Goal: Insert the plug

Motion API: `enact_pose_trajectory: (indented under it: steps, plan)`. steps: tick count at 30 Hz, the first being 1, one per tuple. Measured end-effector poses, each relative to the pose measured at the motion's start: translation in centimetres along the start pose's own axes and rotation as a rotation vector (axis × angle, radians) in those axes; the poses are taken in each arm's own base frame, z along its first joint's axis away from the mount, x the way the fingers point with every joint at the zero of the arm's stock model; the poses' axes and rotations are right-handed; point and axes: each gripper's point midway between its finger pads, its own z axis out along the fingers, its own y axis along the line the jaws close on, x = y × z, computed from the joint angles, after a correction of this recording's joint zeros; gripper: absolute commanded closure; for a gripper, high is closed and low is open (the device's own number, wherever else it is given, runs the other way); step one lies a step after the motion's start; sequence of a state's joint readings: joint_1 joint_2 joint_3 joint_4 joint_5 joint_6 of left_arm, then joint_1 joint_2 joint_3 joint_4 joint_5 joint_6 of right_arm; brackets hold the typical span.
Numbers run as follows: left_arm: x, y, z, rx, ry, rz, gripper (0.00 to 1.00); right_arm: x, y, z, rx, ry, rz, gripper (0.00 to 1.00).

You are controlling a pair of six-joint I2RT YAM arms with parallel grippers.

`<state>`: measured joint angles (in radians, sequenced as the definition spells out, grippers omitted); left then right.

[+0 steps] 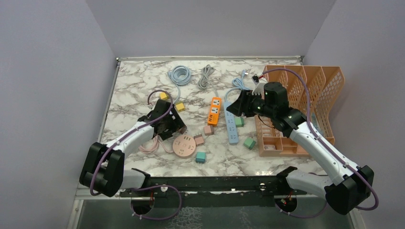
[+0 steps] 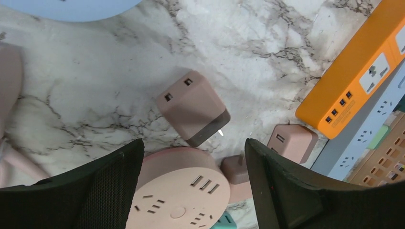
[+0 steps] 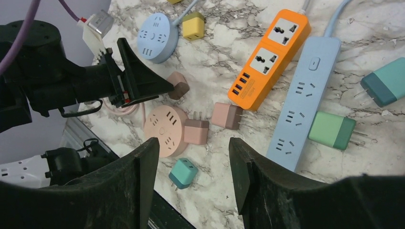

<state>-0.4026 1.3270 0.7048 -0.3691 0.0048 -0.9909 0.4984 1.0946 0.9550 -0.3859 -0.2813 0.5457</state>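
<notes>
A round pink socket [image 1: 184, 145] [image 2: 179, 191] [image 3: 165, 129] lies flat on the marble table. Three pink plugs lie loose around it. One [image 2: 193, 107] [image 3: 179, 86] lies on its side just beyond the socket, one [image 2: 236, 169] [image 3: 196, 131] rests against its rim with prongs showing, and one [image 2: 292, 141] [image 3: 227, 116] lies nearer the orange strip. My left gripper [image 1: 172, 125] [image 2: 193, 145] hangs open over the socket's far edge, holding nothing. My right gripper [image 1: 235, 106] [image 3: 193, 143] is open and empty, high above the strips.
An orange power strip [image 1: 215, 110] and a blue one [image 1: 232, 126] lie mid-table, with green plugs [image 1: 239, 121] and a teal plug [image 1: 200, 157] nearby. There is a blue round socket [image 3: 155, 37] and a yellow plug [image 1: 180, 106]. Coiled cables [image 1: 180, 74] lie at the back, an orange file rack [image 1: 305, 105] at right.
</notes>
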Motion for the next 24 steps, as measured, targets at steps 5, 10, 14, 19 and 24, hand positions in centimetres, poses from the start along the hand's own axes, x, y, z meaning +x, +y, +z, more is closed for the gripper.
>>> enact_pose_trajectory:
  steps: [5,10,14,19,24]
  plan:
    - [-0.4,-1.7,0.9,-0.031,-0.030,0.025,0.23,0.7,-0.8,0.3,0.021,0.006,0.005,0.45]
    - [-0.3,-1.7,2.0,-0.088,-0.041,0.031,0.26,0.6,-0.9,0.4,0.027,-0.002,0.003,0.45]
    - [-0.6,-1.6,2.9,-0.130,-0.051,0.033,0.30,0.7,-1.1,0.7,0.034,0.003,0.005,0.45]
    - [-1.4,-1.9,4.2,-0.177,-0.067,0.048,0.39,0.9,-1.3,1.0,0.038,0.013,0.006,0.45]
    - [-2.2,-2.4,4.9,-0.192,-0.080,0.077,0.54,0.9,-1.3,1.0,0.042,0.011,0.006,0.45]
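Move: The dusty-pink plug lies about 4 cm ahead of the left hand, 1 cm to its right and 3 cm below. At about that same depth, the round pink socket sits some 4 cm back and 2 cm right; a second pink plug lies 1 cm back and 8 cm right, and a third 3 cm ahead and 13 cm right. From the right hand, the plug is roughly 19 cm left, 2 cm ahead and 20 cm below. Forward about 5 cm in all, the left hand first edges some 2 cm right, then sinks 2 to 3 cm, bringing its fingers down astride the dusty-pink plug. The hand rolls about 10 degrees, left side up, as the half-closing fingers come against the plug's two sides. ##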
